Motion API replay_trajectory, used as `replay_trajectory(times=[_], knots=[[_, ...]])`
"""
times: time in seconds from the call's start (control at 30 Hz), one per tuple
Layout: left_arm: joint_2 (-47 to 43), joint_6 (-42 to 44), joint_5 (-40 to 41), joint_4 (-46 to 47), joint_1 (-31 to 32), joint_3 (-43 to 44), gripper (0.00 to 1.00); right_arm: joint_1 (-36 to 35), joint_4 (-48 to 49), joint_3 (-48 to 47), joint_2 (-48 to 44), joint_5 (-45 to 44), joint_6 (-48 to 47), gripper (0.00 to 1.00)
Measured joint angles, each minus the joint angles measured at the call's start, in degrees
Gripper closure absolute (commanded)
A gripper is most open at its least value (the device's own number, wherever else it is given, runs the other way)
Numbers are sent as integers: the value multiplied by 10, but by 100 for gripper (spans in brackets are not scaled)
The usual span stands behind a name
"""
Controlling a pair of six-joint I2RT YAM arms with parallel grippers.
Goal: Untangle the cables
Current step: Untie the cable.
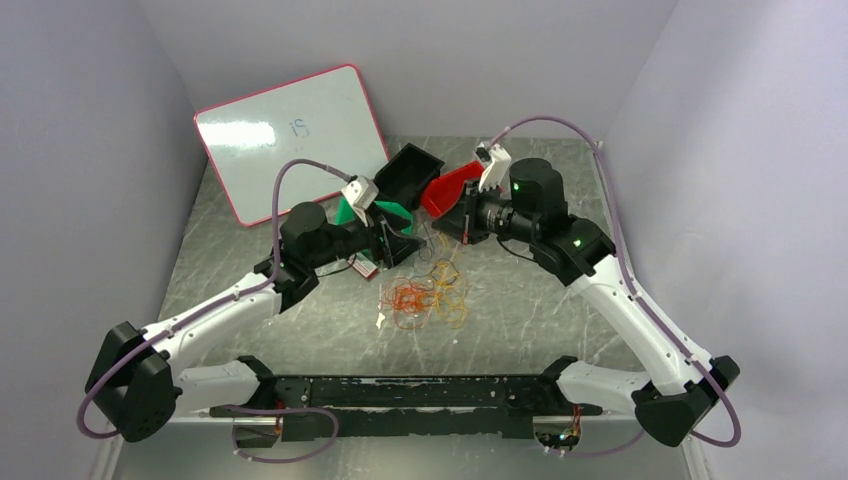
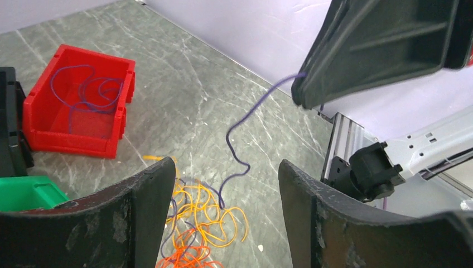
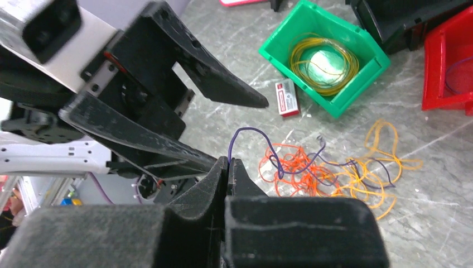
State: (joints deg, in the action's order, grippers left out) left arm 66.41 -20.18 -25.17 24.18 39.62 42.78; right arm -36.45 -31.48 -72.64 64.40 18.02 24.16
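Note:
The cables (image 1: 428, 296) lie in a tangled heap of yellow, orange and red loops on the table between the two arms. My right gripper (image 3: 229, 162) is shut on the end of a thin purple cable (image 3: 252, 133). It arcs from the fingertips down into the orange and yellow loops (image 3: 329, 170). In the left wrist view the same purple cable (image 2: 237, 145) hangs from the right gripper's fingertips to the pile (image 2: 203, 215). My left gripper (image 2: 226, 187) hovers open above the pile with nothing between its fingers. From above, the left gripper (image 1: 386, 240) and right gripper (image 1: 458, 230) face each other.
A green bin (image 3: 357, 84) holds coiled yellow cable. A red bin (image 2: 39, 131) holds purple cable. A black bin (image 1: 410, 170) stands behind them. A small red and white box (image 3: 286, 97) lies by the green bin. A whiteboard (image 1: 290, 135) leans at the back left.

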Motion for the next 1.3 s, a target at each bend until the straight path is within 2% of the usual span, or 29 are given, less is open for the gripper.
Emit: replay_trajectory(times=[0.2, 0.4, 0.47, 0.63, 0.7, 0.9, 1.17, 1.23, 1.3], knots=[[12, 0, -21, 19, 3, -4, 30, 0, 22, -25, 3, 22, 17, 100], [48, 0, -26, 25, 12, 18, 42, 0, 46, -33, 11, 54, 28, 100], [61, 0, -30, 31, 13, 25, 51, 0, 52, -36, 11, 60, 31, 100], [82, -6, -39, 38, 17, 26, 85, 0, 57, -75, 18, 60, 30, 100], [84, -15, -40, 39, 19, 26, 92, 0, 58, -99, 24, 53, 24, 100], [68, -28, -37, 38, 20, 23, 93, 0, 68, -158, 43, 24, 2, 100], [-5, 1, 3, -17, 21, 24, 93, 0, 68, -116, 38, -12, -7, 100], [-17, 11, 16, -28, 21, 24, 86, 0, 67, -111, 35, -19, -7, 100], [-23, 19, 24, -38, 21, 24, 71, 0, 68, -111, 30, -24, -7, 100]])
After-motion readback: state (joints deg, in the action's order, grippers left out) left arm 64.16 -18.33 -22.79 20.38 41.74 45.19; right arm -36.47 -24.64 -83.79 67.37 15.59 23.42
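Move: The purple strand hanging from the right fingers crosses about 4 cm to the right of the open left hand and some 2 cm below it, neither farther out nor nearer; from the right hand, which holds its upper part, it lies roughly 2 cm left and 6 cm down. From the left hand, the orange-yellow tangle lies on the table about 4 cm ahead, 4 cm right and 27 cm below, and the green box 23 cm ahead, 9 cm left, 25 cm below. Rightward about 3 cm and slightly down, the left hand reaches in under the right one and shuts its wide-open fingers on the hanging purple strand, then goes back left and up about 4 cm. The right hand, still pinching the cable, rises some 12 cm with a small leftward shift, eases forward a little and settles back about 3 cm, its fingers tipping upward. ##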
